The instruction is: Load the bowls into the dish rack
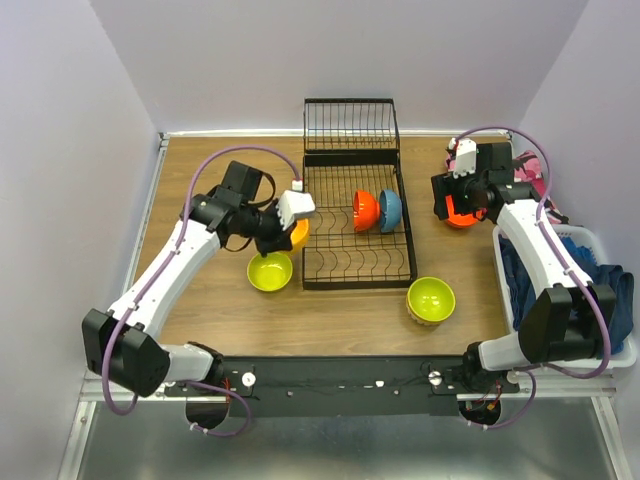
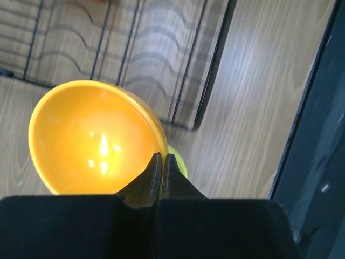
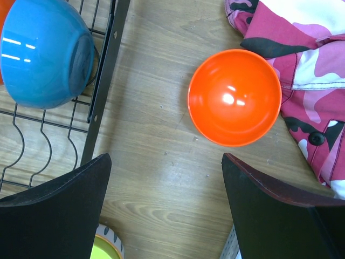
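My left gripper (image 2: 161, 157) is shut on the rim of a yellow-orange bowl (image 2: 91, 140), one finger inside and one outside. It holds this bowl (image 1: 299, 234) just left of the black wire dish rack (image 1: 345, 265). A red-orange bowl (image 1: 365, 210) and a blue bowl (image 1: 389, 210) stand on edge in the rack. My right gripper (image 3: 167, 162) is open above bare table, just short of a second red-orange bowl (image 3: 235, 97) lying right of the rack. Two lime green bowls sit on the table, one (image 1: 270, 271) left of the rack and one (image 1: 431, 299) at its front right.
A white laundry basket (image 1: 612, 245) with blue cloth stands at the right edge. A pink camouflage garment (image 3: 302, 48) lies beside the red-orange bowl. The rack's taller wire section (image 1: 350, 125) rises at the far end. The rack's side bar (image 3: 105, 70) runs left of my right gripper.
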You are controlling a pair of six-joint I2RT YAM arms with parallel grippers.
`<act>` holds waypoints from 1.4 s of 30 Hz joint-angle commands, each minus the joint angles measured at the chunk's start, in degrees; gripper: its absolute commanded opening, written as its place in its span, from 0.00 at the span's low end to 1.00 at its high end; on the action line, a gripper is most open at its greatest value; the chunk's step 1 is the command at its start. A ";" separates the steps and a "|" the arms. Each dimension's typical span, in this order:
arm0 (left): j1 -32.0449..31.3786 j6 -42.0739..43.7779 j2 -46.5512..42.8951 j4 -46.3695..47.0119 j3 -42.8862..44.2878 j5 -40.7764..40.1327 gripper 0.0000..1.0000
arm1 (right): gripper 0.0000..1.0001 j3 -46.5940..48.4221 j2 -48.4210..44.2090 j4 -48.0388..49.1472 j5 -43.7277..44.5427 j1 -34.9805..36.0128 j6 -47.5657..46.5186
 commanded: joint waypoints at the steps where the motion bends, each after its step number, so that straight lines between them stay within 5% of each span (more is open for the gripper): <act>1: 0.65 -19.18 3.95 13.54 5.49 11.62 0.00 | 0.91 1.24 0.88 0.72 0.30 -0.35 0.97; 10: 4.07 -62.40 12.83 58.54 -4.32 19.46 0.00 | 0.91 4.84 2.99 -2.79 2.85 -0.34 0.53; 15: 7.33 -92.29 23.52 94.02 -10.66 20.60 0.00 | 0.91 8.52 4.66 -6.03 5.48 -0.35 -0.26; 20: 8.30 -107.35 32.16 114.42 -10.59 19.46 0.00 | 0.91 10.99 6.42 -9.29 8.39 -0.26 -0.17; 26: 8.30 -116.24 39.37 123.86 -9.09 17.79 0.00 | 0.91 11.44 7.13 -11.05 10.76 -0.35 -0.17; 42: 7.07 -118.54 46.67 125.46 -8.39 13.22 0.00 | 0.91 14.51 10.64 -12.11 10.68 -0.35 0.62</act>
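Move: The left hand already holds the yellow bowl by its rim. The empty slots it is bound for in the dish rack lie about 17 cm ahead, 12 to the right and 11 below. The racked orange bowl stands 17 ahead and 18 right, the blue bowl 17 ahead and 23 right; the left green bowl is level, 4 left, 16 below. From the right hand those slots lie roughly 28 left, 3 ahead. Left hand swings the still-pinched yellow bowl 18 cm forward, 10 right, beside the racked orange bowl, fingers levelling. ##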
